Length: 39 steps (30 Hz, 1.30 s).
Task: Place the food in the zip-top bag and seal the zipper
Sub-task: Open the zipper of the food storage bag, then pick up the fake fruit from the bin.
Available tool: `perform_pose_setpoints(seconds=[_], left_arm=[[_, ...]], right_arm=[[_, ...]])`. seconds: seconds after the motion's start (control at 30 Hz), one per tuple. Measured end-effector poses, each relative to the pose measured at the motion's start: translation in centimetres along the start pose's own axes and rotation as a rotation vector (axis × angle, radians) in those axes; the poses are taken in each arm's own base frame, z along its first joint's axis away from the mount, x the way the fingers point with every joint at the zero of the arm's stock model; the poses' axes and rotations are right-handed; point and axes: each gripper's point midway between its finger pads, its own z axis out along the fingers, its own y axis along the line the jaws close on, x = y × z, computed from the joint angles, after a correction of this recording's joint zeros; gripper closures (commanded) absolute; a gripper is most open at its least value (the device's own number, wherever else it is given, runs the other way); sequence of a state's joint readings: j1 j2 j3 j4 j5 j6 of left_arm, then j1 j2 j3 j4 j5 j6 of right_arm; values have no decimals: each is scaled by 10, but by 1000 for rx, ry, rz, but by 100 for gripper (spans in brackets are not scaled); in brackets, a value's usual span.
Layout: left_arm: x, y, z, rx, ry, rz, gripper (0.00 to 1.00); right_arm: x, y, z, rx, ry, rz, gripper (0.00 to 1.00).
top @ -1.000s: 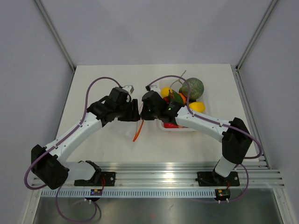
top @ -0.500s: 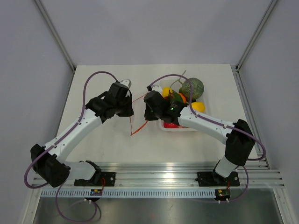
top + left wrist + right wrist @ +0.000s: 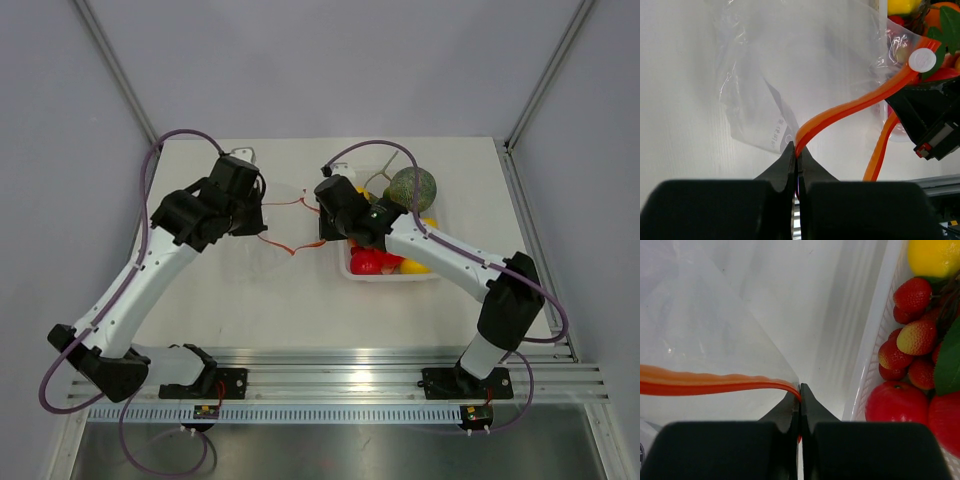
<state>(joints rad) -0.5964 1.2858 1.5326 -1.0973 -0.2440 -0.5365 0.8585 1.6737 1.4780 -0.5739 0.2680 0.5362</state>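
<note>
The clear zip-top bag (image 3: 285,228) hangs stretched between my two grippers over the table. My left gripper (image 3: 262,212) is shut on one lip of the red-orange zipper (image 3: 855,105), pinched at its fingertips (image 3: 798,152). My right gripper (image 3: 322,215) is shut on the other lip of the zipper (image 3: 715,380), right beside the tray. The two lips are held apart, so the mouth gapes. The bag (image 3: 790,60) looks empty. The food lies in the white tray (image 3: 392,276): red apples (image 3: 895,407), strawberries (image 3: 912,295), a lemon (image 3: 935,257).
A large green melon (image 3: 412,187) sits at the tray's back right corner. The tray wall (image 3: 875,340) stands just right of my right fingers. A white round tab (image 3: 922,60) sits on the zipper. Grey walls enclose the table.
My left gripper closed on the zipper and drew back to the left. The bag, earlier bunched between the grippers, is now spread out. My right gripper shifted slightly toward the back.
</note>
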Motion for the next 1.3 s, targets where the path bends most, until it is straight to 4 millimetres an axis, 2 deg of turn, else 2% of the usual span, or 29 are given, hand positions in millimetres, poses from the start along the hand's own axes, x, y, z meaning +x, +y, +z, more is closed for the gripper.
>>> perform_pose_setpoints(seconds=[0.1, 0.27, 0.3, 0.37, 0.4, 0.5, 0.53, 0.67, 0.77, 0.83, 0.9, 0.97, 1.07, 1.17, 1.3], left_arm=[[1, 1, 1, -9, 8, -5, 100], [17, -2, 38, -54, 96, 12, 100], [21, -3, 48, -68, 120, 11, 100], [28, -5, 66, -95, 163, 9, 100], [31, -6, 73, -108, 178, 4, 100], [30, -10, 80, -101, 177, -10, 100], [28, -12, 80, -93, 170, -15, 100], [21, -20, 82, -78, 166, -22, 100], [20, -23, 91, -84, 181, -25, 100], [25, -22, 95, -101, 202, -32, 100], [28, -20, 96, -117, 211, -44, 100], [29, -19, 96, -127, 216, -53, 100], [27, -20, 95, -132, 215, -65, 100], [24, -22, 95, -130, 212, -73, 100], [23, -22, 95, -133, 214, -77, 100]], right_arm=[[-7, 3, 3, -4, -11, -3, 100], [-6, -3, 27, 12, 19, 10, 97], [-3, -7, 33, 22, 33, 12, 88], [3, -13, 41, 28, 61, 14, 76], [4, -15, 42, 29, 69, 14, 59], [8, -14, 40, 9, 80, 15, 39], [9, -14, 37, -1, 82, 16, 31], [5, -15, 17, -24, 63, 20, 21], [-7, -18, -13, -47, 5, 34, 8], [-19, -24, -40, -51, -55, 48, 6], [-32, -35, -65, -38, -126, 70, 5], [-41, -54, -81, -17, -178, 107, 5], [-44, -93, -87, 64, -207, 167, 5], [-27, -127, -79, 175, -173, 192, 2], [5, -145, -67, 253, -79, 194, 2]])
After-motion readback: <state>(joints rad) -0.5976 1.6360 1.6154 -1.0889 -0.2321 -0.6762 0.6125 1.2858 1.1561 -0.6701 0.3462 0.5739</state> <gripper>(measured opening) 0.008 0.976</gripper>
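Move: The right fingers pinch the zipper's right lip about 12 cm right, 3 ahead and 8 below the left hand, which pinches the left lip. From the right hand, the stemmed red apple lies some 17 cm right, 2 ahead and 9 below; the other red fruit 11 cm right, level, strawberries 10 right and 6 ahead, the yellow pepper 24 right and 6 ahead, all 8–11 below. Still pinching the left lip, the left hand carries it about 8 cm down, forward and rightward, tipping its fingers further down. The right hand dips forward and down some 3 cm with its lip, opens wide and lets go, then arcs up and about 16 cm right over the basket towards the red apple, turning clockwise and sinking to near its starting height. ##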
